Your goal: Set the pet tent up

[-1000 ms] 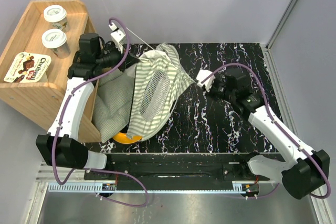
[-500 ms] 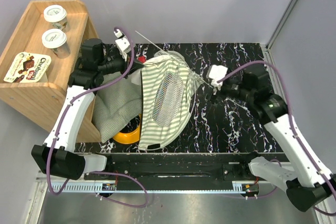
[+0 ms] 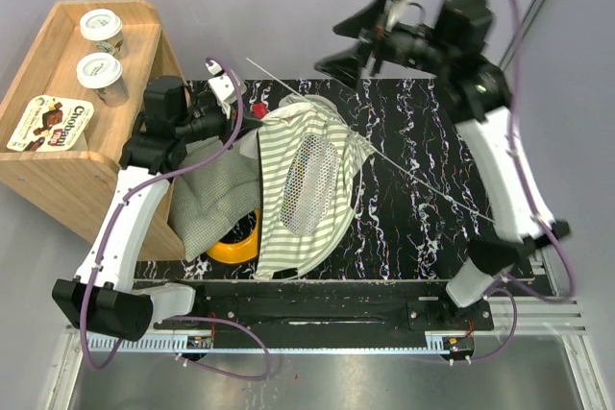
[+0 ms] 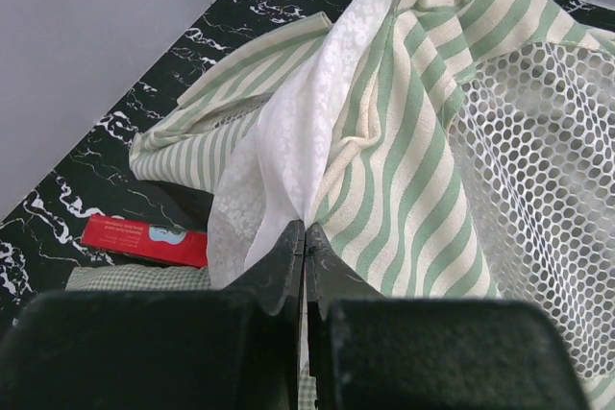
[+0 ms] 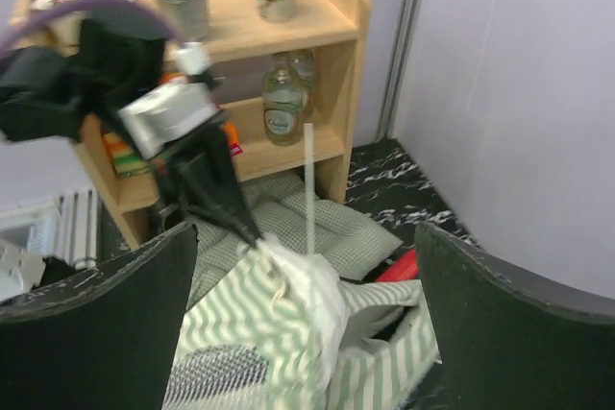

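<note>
The pet tent (image 3: pixel 306 180) lies slumped on the black marbled table (image 3: pixel 423 112), round mesh window up. A thin pole (image 3: pixel 423 180) runs through it and slants off to the right. My left gripper (image 3: pixel 252 124) is at the tent's back left corner. In the left wrist view that gripper (image 4: pixel 305 229) is shut on the pet tent (image 4: pixel 404 170), where white lace meets striped cloth. My right gripper (image 3: pixel 348 43) is raised high over the table's far edge, open and holding nothing. Its wrist view looks down on the pet tent (image 5: pixel 255 333) and the pole (image 5: pixel 309 175) between the wide-spread fingers (image 5: pixel 524 333).
A wooden shelf unit (image 3: pixel 58 175) stands at the left with cups (image 3: pixel 102 30) on top and bottles (image 5: pixel 283 103) inside. A checked cushion (image 3: pixel 204 201) lies beside the tent, over an orange ring (image 3: pixel 235 249). A red packet (image 4: pixel 144 240) lies behind the tent.
My right gripper opened, let go at the tent's right edge, and swung up and back over the far edge of the table. The tent settled flatter. The left gripper kept its grip.
</note>
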Tool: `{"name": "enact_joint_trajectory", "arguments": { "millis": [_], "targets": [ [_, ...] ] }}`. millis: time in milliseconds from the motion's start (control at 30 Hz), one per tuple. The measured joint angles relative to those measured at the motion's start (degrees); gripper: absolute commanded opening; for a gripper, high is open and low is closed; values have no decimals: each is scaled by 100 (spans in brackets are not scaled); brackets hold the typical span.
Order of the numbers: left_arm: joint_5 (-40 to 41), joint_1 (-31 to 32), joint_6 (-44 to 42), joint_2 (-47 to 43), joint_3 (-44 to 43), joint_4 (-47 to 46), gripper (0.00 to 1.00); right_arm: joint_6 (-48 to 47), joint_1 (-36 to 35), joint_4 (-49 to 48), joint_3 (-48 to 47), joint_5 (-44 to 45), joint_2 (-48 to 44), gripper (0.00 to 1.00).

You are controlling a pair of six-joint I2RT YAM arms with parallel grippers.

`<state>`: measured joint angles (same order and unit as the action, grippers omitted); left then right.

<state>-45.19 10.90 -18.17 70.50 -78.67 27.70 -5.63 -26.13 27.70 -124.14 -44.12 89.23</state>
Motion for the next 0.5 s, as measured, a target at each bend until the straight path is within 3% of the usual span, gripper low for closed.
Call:
{"name": "enact_joint_trajectory", "arguments": {
  "millis": [167,267,500],
  "targets": [
    [-2,9,0,-103,136,4,0,817,-205,221,-1261,229,1823,76],
    [-2,13,0,-103,157,17,0,1060,-426,505,-1958,326,2691,75],
    [-7,17,0,-103,157,20,0,1211,-769,686,-2387,229,3139,62]
  ]
}}
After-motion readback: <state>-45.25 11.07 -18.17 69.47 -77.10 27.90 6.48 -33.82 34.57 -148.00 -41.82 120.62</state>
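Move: The free end of the tent pole sticks up about 16 cm to my right hand's left, some 9 cm farther out and 12 cm lower. The white flap that my left fingers hold lies about 16 cm left of my right hand, 2 cm ahead and 20 cm down; the tent's mesh panel about 5 cm left, 6 cm back and 35 cm down. From my left hand, the pole end is some 7 cm ahead, 1 cm left and 8 cm above. I swing my right hand left about 12 cm and down some 11 cm towards the pole's free end, reaching out nearly 10 cm on the way before easing back a little and slowing. The hand tips about 25 degrees and its wide-open fingers narrow by roughly a third around the pole's line. My left hand stays almost in place, still pinching the white flap. ##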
